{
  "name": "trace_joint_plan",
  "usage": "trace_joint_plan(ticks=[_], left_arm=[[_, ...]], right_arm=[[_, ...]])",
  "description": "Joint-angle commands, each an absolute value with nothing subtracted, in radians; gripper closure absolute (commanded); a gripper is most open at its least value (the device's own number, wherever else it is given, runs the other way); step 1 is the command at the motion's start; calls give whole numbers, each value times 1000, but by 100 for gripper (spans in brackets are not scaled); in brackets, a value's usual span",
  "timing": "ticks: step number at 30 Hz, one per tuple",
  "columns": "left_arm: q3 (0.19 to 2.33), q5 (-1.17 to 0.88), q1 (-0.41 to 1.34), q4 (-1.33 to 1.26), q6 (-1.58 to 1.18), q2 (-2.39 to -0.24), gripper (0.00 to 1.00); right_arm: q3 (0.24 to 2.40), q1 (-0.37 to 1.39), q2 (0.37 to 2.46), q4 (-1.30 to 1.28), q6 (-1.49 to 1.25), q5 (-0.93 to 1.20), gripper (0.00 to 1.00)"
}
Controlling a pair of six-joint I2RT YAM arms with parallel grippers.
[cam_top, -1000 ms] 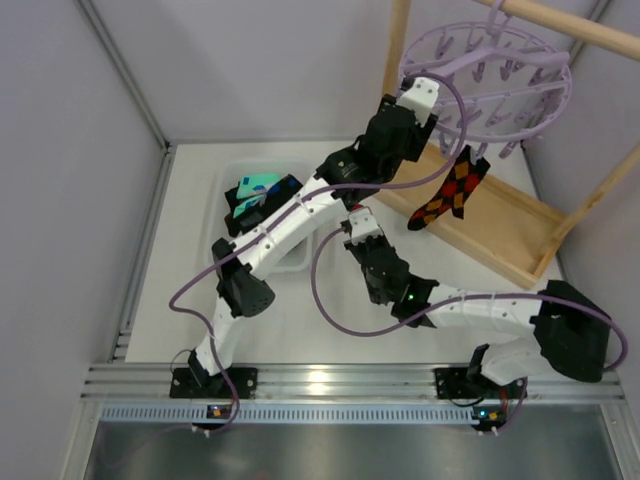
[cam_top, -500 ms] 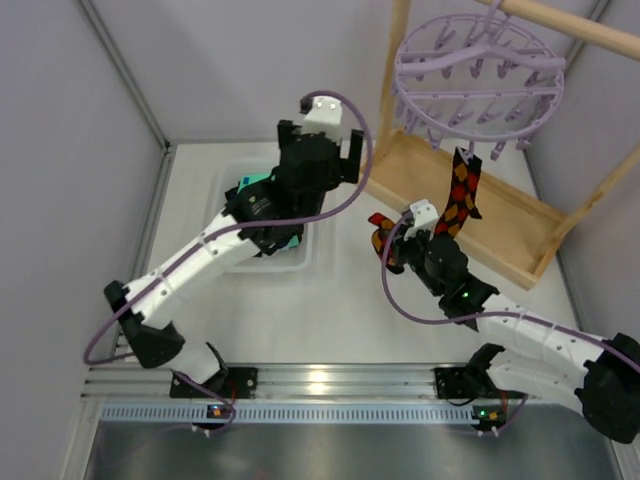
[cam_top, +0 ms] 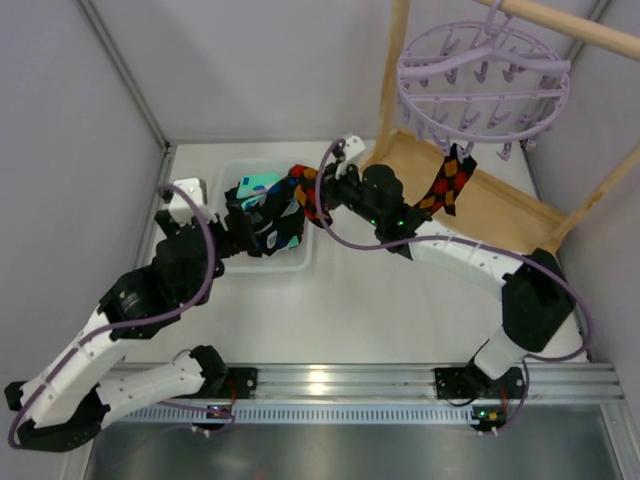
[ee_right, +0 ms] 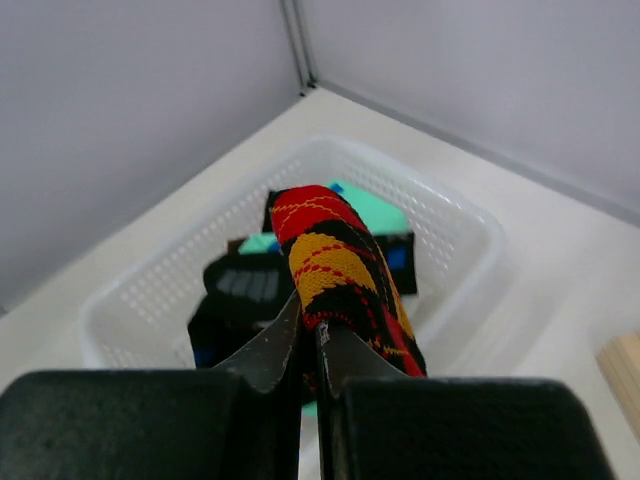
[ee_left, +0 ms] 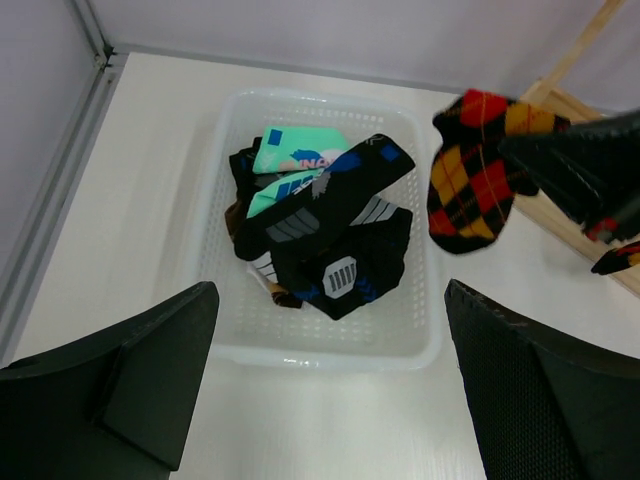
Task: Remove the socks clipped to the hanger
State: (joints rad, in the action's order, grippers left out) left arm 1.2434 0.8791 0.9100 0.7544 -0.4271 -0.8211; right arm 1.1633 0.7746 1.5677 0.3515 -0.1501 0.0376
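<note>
The lavender hanger hangs from the wooden frame at the back right. One black sock with red and yellow diamonds stays clipped under its near rim. My right gripper reaches left over the white basket, shut on a second diamond sock. In the right wrist view that sock sticks up from the pinched jaws. My left gripper stands wide open and empty, at the left edge of the basket. Several socks lie in the basket.
The light wooden frame's tray base sits at the back right under the hanger, with an upright post beside it. Grey walls close in the table on the left and at the back. The right arm stretches across the middle.
My left arm pulled back from the hanger to the left and opened. My right gripper carried the diamond sock left from the table's middle to above the basket.
</note>
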Motion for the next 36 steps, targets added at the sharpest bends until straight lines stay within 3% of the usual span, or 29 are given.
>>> trace_joint_plan(ticks=[1,4,8,15,22,27,28,32,36], left_arm=[[1180,888,907,808,-422,-718,2],[1100,981,908,808,-380,-652,2],[1022,996,907,796,-469,-617,2],[982,983,879,799,-445,-640,2],[969,988,859,798,-449,-566,2],[971,985,853,799,-449,-560,2],[969,983,851,799,-451,-560,2],[971,976,839,798,-454,-560,2],[973,973,830,801,-456,-557,2]], right_arm=[[1360,813,1719,408,-204,103,100],[1556,830,1900,352,-245,107,100],[1809,882,2123,203,-229,-45,100],[1931,920,2388,14,-319,-176,100],[1930,927,2373,44,-360,-135,98],[1924,925,2257,55,-361,-120,72],[1907,925,2237,63,-360,-120,49],[1823,919,2082,100,-360,-118,35],[1695,894,1924,143,-365,-104,28]])
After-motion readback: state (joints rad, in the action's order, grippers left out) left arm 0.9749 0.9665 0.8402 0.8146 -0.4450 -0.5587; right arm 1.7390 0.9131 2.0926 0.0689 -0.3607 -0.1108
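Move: Some 15 cm to the left and 4 cm ahead of the right hand, about 24 cm lower, is the middle of the white bin where its red-and-yellow argyle sock is to go. The green sock in the bin lies about 8 cm farther out than the bin's middle; the last sock still hangs from the hanger some 29 cm to this hand's right, roughly level with it fore and aft. From the left hand the bin is about 17 cm straight ahead, some 32 cm below. Carrying the argyle sock left and slightly forward over the bin, the right hand plunges about 20 cm towards the sock pile, its fingers tipping down some 20 degrees; it then opens, lets go of the sock and rises about 12 cm, easing back and right. Meanwhile the open, empty left hand draws roughly 7 cm left and 6 cm down. ##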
